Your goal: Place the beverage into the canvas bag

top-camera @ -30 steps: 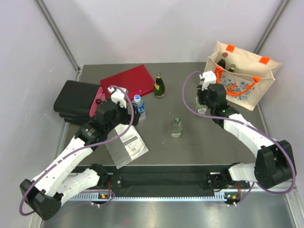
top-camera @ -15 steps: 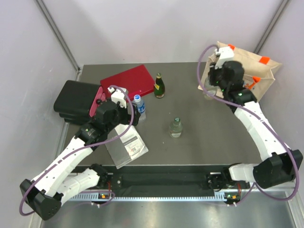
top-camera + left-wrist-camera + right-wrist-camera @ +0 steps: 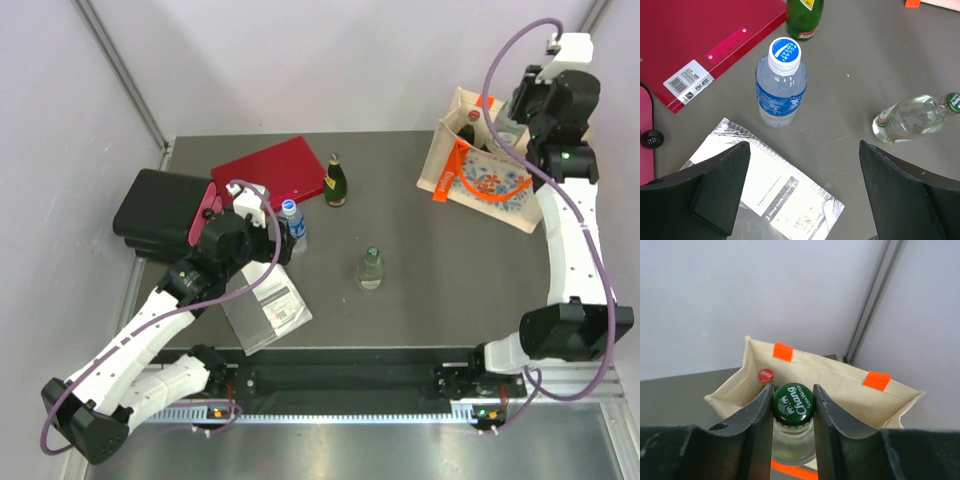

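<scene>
My right gripper is shut on the neck of a beverage, a clear glass bottle with a green "Chang" cap. It holds it upright in the air over the open mouth of the canvas bag. From above, the right gripper hovers at the bag's top edge. A red-capped bottle stands inside the bag. My left gripper hangs open over the table, just short of a blue-capped water bottle, with nothing between its fingers.
A dark green bottle and a clear green-capped bottle stand mid-table. A red folder and a black case lie at the back left. A printed leaflet lies under the left arm. Walls close in behind the bag.
My right arm has lifted the green-capped bottle from the table left of the bag up and back, to above the bag's mouth. The left arm has not moved.
</scene>
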Tool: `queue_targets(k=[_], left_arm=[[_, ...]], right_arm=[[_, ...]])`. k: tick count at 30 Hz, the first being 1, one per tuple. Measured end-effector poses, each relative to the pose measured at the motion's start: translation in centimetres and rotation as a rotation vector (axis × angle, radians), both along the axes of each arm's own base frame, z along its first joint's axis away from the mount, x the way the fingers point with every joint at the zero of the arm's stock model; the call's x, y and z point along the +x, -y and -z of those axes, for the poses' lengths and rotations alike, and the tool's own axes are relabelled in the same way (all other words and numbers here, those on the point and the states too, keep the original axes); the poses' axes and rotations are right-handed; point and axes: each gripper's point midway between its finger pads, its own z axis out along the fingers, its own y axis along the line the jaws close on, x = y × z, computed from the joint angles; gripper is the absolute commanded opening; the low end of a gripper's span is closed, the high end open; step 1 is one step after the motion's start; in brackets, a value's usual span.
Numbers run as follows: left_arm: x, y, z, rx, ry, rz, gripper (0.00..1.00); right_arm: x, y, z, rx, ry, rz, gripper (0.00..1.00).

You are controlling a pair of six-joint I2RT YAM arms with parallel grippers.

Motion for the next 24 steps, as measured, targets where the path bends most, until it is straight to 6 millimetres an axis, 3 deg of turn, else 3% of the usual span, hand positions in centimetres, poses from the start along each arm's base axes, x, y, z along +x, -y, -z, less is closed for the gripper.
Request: queue_targets(k=[4, 11, 17, 24], left_arm=[[0.0, 0.0, 0.0, 0.000, 0.000, 0.000, 0.94], [0.0, 0.0, 0.0, 0.000, 0.000, 0.001, 0.94], [0.0, 0.0, 0.0, 0.000, 0.000, 0.001, 0.94], [0.0, 0.0, 0.0, 0.000, 0.000, 0.001, 0.94]], right_arm=[[2.1, 3.1, 0.0, 0.021, 0.002, 0.058, 0.00], [5.2, 6.9, 2.1, 0.023, -0.022, 0.116, 0.00], [6.4, 8.9, 4.1, 0.018, -0.054, 0.132, 0.00], [6.7, 11.7, 4.7, -0.006, -0.020, 0.178, 0.00]])
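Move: Just above and short of the canvas bag, the right hand holds a clear bottle by its green cap. The bag's middle lies some 7 cm ahead, 6 cm to the right and about 28 cm below. Already inside stand the red-capped bottle, roughly 9 cm ahead and 3 cm left, and the green bottle, about 7 cm ahead and 1 cm right. From the idle left hand the bag is about 26 cm ahead and 56 cm right. Sweeping right about 12 cm and forward some 6 or 7 cm, the right hand carries the hanging bottle over the bag's mouth to its free right half, past the two bottles inside. It starts sinking once under way, about 5 cm in all; the forward reach dies out first while the rightward drift goes on. The wrist turns about 10 degrees clockwise, and the fingers keep their pinch on the cap. ##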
